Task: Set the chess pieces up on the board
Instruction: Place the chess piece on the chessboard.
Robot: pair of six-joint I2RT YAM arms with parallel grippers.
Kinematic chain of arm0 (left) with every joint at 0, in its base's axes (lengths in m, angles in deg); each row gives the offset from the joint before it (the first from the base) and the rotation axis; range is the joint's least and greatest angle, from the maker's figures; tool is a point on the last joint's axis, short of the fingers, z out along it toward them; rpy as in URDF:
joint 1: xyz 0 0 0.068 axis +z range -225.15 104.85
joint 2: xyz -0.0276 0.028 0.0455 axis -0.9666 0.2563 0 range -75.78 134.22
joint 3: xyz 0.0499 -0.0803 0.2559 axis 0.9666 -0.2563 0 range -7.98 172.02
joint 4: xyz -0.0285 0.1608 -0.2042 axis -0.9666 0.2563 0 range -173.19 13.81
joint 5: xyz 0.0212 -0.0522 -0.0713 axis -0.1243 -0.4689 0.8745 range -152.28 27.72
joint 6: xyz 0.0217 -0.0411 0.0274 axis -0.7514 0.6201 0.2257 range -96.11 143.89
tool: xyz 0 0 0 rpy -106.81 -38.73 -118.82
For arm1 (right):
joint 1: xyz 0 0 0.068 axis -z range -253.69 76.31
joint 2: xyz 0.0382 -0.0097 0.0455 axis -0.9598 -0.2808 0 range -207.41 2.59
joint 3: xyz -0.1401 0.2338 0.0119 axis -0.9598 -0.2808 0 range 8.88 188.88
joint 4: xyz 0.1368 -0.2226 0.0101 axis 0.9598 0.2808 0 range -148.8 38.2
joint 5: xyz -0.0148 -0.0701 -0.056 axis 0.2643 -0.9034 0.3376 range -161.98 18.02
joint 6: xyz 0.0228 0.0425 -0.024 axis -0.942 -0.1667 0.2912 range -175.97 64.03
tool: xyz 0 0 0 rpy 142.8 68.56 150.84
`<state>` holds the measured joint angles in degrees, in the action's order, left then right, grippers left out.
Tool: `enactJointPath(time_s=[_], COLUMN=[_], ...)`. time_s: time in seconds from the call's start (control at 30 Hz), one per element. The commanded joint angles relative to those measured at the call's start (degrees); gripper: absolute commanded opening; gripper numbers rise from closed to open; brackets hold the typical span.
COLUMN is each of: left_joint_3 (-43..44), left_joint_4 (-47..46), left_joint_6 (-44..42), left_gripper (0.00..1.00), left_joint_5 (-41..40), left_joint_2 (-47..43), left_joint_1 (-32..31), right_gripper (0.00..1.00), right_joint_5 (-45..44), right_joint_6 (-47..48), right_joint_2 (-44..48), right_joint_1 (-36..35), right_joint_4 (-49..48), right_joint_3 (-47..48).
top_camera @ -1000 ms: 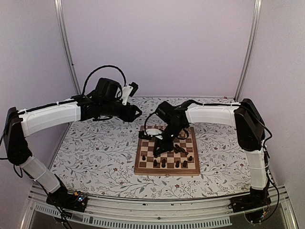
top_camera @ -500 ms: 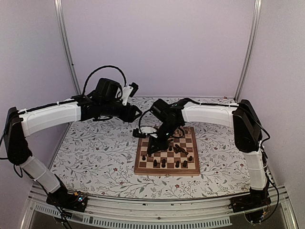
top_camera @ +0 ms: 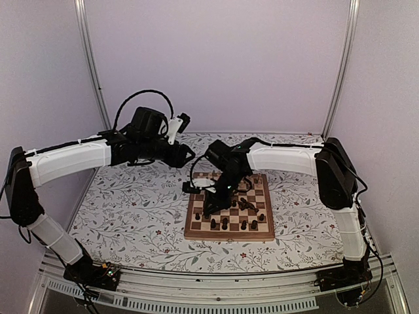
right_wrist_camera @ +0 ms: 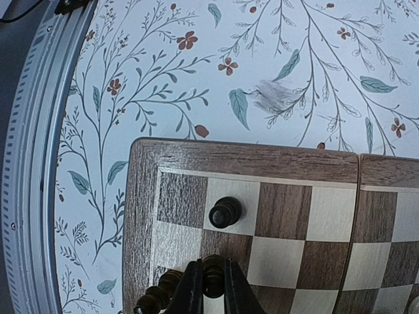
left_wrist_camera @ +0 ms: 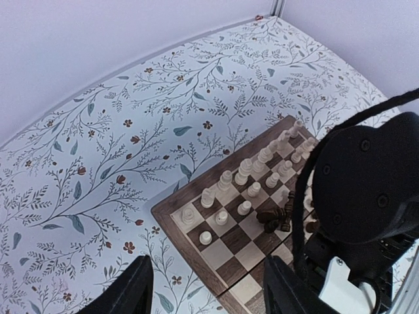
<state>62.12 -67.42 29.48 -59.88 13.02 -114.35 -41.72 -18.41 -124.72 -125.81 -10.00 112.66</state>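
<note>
The board lies in the middle of the table. Pale chess pieces stand in rows along its far side, and several dark ones stand near the front edge. My right gripper is low over the board's near-left corner, shut on a dark piece. A dark pawn stands upright on a light square just beyond it. Another dark piece stands upright beside the fingers. My left gripper hangs open and empty above the table, back-left of the board.
A small heap of dark pieces lies on its side mid-board, next to the right arm's black wrist. Floral tablecloth surrounds the board. The metal table rail runs close to the board's near-left corner.
My right arm has shifted slightly leftwards over the board, keeping its gripper by the near-left corner. The left arm has stayed still.
</note>
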Motion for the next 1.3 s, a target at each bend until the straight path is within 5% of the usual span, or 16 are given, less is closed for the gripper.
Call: enactJointPath(time_s=[0.0, 0.23, 0.57, 1.27], left_joint_3=[1.61, 1.70, 1.79, 1.85], left_joint_4=[0.49, 0.60, 0.74, 0.86], left_joint_6=[-0.64, -0.66, -0.71, -0.79], left_gripper=[0.59, 0.59, 0.60, 0.60], left_joint_5=[0.60, 0.77, 0.79, 1.03], left_joint_2=[0.68, 0.85, 0.98, 1.27], left_joint_1=[0.53, 0.53, 0.40, 0.44], right_gripper=[0.09, 0.12, 0.29, 0.34], right_joint_5=[-0.55, -1.08, -1.01, -12.47], right_joint_6=[0.58, 0.50, 0.42, -4.28], right_joint_2=[-1.27, -1.96, 1.03, 2.09], right_joint_1=[-0.56, -0.81, -0.52, 8.16], right_joint_4=[0.11, -0.15, 0.46, -4.61], right_joint_3=[0.97, 1.14, 1.85, 1.90])
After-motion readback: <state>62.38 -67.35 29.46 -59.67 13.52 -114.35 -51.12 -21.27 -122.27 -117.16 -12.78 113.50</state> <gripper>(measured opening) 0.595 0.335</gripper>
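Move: The dark pawn held in the right fingers is going to the square right beneath them, its surface about 3 cm down. Another dark pawn stands about 3 cm to the left, level with it. Two taller back-row pieces stand some 2 cm nearer the base, one 2 cm to the right and one 5 cm. The heap of fallen dark pieces lies roughly 10 cm ahead and 6 cm right. From the left hand, that square is about 12 cm back, 6 cm right and 18 cm below. The dark pawn, still pinched, is eased straight down about 1 cm onto its square by the right hand, and the fingers part modestly to let go. After a brief stay the right hand rises clear and sweeps forward and to the right, roughly 10 cm out, towards the fallen dark pieces, turning clockwise some 15 degrees, fingers partly open. ##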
